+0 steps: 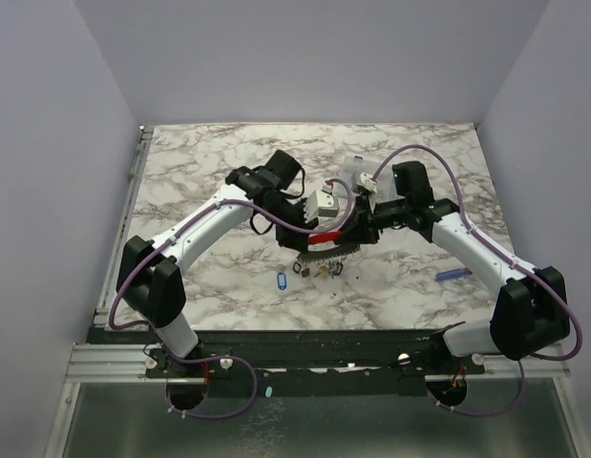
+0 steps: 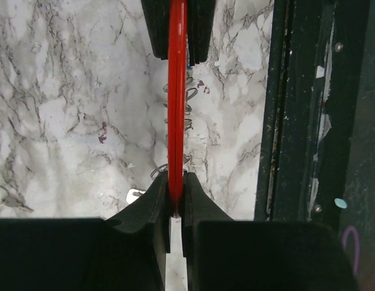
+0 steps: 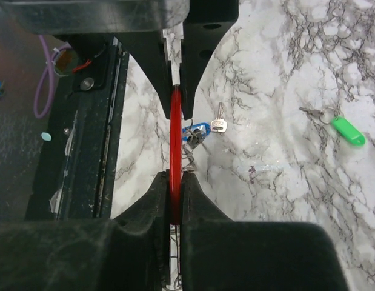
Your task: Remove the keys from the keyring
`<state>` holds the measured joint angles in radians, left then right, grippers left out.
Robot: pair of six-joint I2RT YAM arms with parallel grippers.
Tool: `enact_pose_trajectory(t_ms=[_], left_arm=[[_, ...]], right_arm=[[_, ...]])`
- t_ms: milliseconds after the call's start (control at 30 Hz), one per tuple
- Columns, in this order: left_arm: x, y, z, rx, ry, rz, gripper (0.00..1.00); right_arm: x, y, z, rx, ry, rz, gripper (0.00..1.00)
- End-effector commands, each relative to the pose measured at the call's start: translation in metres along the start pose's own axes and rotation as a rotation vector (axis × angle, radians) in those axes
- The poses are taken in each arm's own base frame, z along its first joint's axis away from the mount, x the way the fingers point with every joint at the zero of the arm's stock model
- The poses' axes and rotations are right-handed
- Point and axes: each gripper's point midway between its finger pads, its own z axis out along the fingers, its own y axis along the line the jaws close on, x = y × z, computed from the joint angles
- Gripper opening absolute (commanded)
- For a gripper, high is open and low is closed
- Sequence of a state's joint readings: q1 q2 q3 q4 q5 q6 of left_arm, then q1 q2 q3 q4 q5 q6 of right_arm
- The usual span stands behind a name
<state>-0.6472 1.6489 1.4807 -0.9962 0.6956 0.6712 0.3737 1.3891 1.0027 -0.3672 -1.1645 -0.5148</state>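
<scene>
Both grippers are shut on one red key holder (image 1: 324,236), held edge-on above the table. In the left wrist view my left gripper (image 2: 175,193) pinches the holder's (image 2: 177,109) near end and the right gripper's fingers (image 2: 198,30) hold the far end. In the right wrist view my right gripper (image 3: 175,185) grips the holder (image 3: 175,139). Thin wire loops of the keyring (image 2: 188,112) hang beside the holder and also show in the right wrist view (image 3: 190,156). A blue-tagged key (image 3: 196,130) and a bare silver key (image 3: 219,124) lie under it.
A green-tagged key (image 3: 348,130) on a small ring lies apart on the marble. Another blue tag (image 1: 281,281) lies near the front. A blue stick (image 1: 453,274) lies at the right. The dark table rail (image 2: 308,121) runs close by.
</scene>
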Motion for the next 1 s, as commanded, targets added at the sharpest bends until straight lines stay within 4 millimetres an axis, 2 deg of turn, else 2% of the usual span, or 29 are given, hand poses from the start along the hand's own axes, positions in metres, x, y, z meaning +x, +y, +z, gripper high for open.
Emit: enact_pose_trajectory(t_ms=[0, 100, 167, 433, 500, 667, 967], left_arm=[[-0.025, 0.010, -0.010, 0.009, -0.122, -0.031, 0.19], [-0.025, 0.023, -0.024, -0.012, -0.193, -0.094, 0.43], [-0.024, 0.031, -0.034, -0.025, -0.247, -0.138, 0.52], [-0.011, 0.052, -0.060, -0.073, -0.432, -0.287, 0.73], [-0.009, 0.054, -0.063, -0.083, -0.466, -0.292, 0.76], [-0.007, 0.044, -0.057, -0.053, -0.504, -0.279, 0.77], [-0.019, 0.023, -0.050, 0.033, -0.526, -0.243, 0.73]], right_arm=[[-0.010, 0.000, 0.001, 0.043, -0.036, 0.067, 0.01], [-0.016, -0.005, 0.001, 0.074, -0.069, 0.134, 0.01], [-0.020, -0.008, 0.000, 0.086, -0.098, 0.180, 0.01], [-0.044, -0.015, -0.011, 0.098, -0.246, 0.302, 0.01], [-0.051, -0.015, -0.016, 0.095, -0.281, 0.316, 0.01], [-0.060, -0.006, -0.019, 0.048, -0.322, 0.318, 0.01], [-0.064, 0.003, -0.020, 0.007, -0.349, 0.308, 0.00]])
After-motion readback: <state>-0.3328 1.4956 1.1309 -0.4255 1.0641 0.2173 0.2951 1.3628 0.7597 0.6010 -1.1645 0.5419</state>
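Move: Both hands already pinch the keyring's red sleeve, its middle about 4 cm to the left hand's right and 4 cm to the right hand's left, level with both. The hanging keys are about 3 cm right and 9 cm below the left hand, 5 cm left and 9 cm below the right. On the table some 15 cm below the left hand, the blue-tagged key lies about 7 cm left and 1 cm back, the green-tagged key about 15 cm ahead and 4 cm left. The left hand opens wide and lets go of the red sleeve, sweeping about 6 cm forward and 5 cm left before easing a little back and right and rising slightly, its fingers swinging up towards level beside the sleeve's left end. The right hand keeps its pinch on the sleeve, moving a little forward, then lifting nearly 5 cm as it rolls and its fingertips tip up, turning some 30 degrees in all. ##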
